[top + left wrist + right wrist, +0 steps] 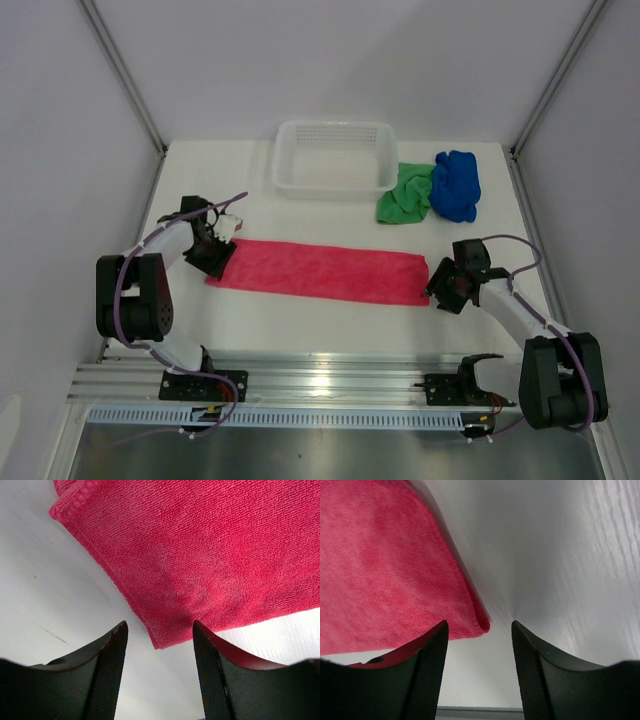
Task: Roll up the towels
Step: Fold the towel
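The pink towel (320,270) lies folded into a long flat strip across the middle of the table. My left gripper (214,252) stands open at its left end, and the towel's corner (165,635) lies just beyond the open jaws, touching neither finger. At the right end my right gripper (447,285) is open too, with the towel's corner (480,622) lying free just ahead of the gap. The green towel (405,195) and the blue towel (457,185) lie crumpled side by side at the back right.
A white mesh basket (335,158) stands at the back centre, next to the green towel. Grey walls and metal frame posts close in the table on three sides. An aluminium rail (320,385) runs along the near edge.
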Motion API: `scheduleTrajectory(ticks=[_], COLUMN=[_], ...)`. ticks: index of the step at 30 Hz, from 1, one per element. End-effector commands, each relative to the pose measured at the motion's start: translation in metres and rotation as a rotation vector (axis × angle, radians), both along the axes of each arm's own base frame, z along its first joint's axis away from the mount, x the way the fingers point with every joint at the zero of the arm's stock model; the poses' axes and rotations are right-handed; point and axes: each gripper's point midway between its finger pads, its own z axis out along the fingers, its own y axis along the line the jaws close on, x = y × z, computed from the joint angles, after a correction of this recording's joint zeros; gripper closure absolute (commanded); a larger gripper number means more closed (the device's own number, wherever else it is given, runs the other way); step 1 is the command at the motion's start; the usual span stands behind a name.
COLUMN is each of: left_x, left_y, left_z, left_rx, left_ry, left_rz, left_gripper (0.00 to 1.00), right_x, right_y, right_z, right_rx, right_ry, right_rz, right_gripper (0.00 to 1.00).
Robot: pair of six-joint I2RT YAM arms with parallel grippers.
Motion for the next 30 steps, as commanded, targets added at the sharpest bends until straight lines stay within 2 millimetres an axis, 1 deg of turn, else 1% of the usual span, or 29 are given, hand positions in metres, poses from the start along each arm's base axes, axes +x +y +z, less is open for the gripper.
scheduleTrajectory(ticks=[1, 8, 10, 11, 12, 14, 20, 22, 23, 27, 30], left_x=[0.006, 0.007, 0.007, 0.008, 0.007, 0.007, 0.006, 0.004, 0.006, 0.007, 0.009], left_y=[-0.007, -0.009, -0.009, -0.01, -0.01, -0.011, -0.011, -0.011, -0.011, -0.01, -0.01], left_z=[0.01, 0.01, 0.008, 0.007, 0.006, 0.005, 0.005, 0.003, 0.005, 0.007, 0.008], left_rx=[-0.046, -0.06, -0.06, -0.061, -0.063, -0.066, -0.067, -0.067, -0.064, -0.059, -0.058], left_ry=[-0.055, -0.061, -0.059, -0.063, -0.06, -0.056, -0.057, -0.051, -0.059, -0.065, -0.066], left_rz=[0.012, 0.013, 0.011, 0.009, 0.009, 0.009, 0.006, 0.006, 0.004, 0.003, 0.004], left_gripper=[0.42, 0.42, 0.42, 0.42, 0.42, 0.42, 0.42, 0.42, 0.42, 0.42, 0.42], right_x=[0.003, -0.01, -0.009, -0.01, -0.008, -0.009, -0.004, -0.001, 0.0, -0.001, -0.001], right_y=[0.005, 0.007, 0.008, 0.008, 0.009, 0.009, 0.003, 0.006, 0.007, 0.005, 0.003], right_z=[-0.001, -0.006, -0.007, -0.01, -0.01, -0.014, -0.021, -0.022, -0.026, -0.03, -0.029], right_rx=[0.065, 0.088, 0.094, 0.097, 0.107, 0.107, 0.088, 0.106, 0.106, 0.097, 0.092], right_ry=[-0.041, -0.016, -0.032, -0.026, -0.036, -0.021, -0.038, -0.043, -0.035, -0.026, -0.036], right_rz=[-0.092, -0.128, -0.133, -0.145, -0.146, -0.162, -0.201, -0.205, -0.205, -0.214, -0.226], right_gripper=[0.44, 0.53, 0.55, 0.59, 0.59, 0.6, 0.57, 0.57, 0.57, 0.59, 0.65])
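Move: Almost at the right fingers lies the task's thing, the red towel's near right corner: level with the hand, about 1 cm to its left and 2 cm below. The towel's far right corner is some 13 cm ahead and 2 cm left; the green towel lies about 28 cm ahead and 6 cm left, the blue towel roughly 30 cm ahead and 8 cm right. From the left hand, the near right corner lies about 54 cm right, 5 cm back and 2 cm below. Settling low over the near right corner of the red towel, the right hand first eases back and down by about 1.5 cm, edging left, then creeps forward some 3 cm at that height along the short edge, turning roughly 10 degrees clockwise. Its fingers narrow partway around the doubled edge just beside the corner, the left-hand finger coming against the cloth. ##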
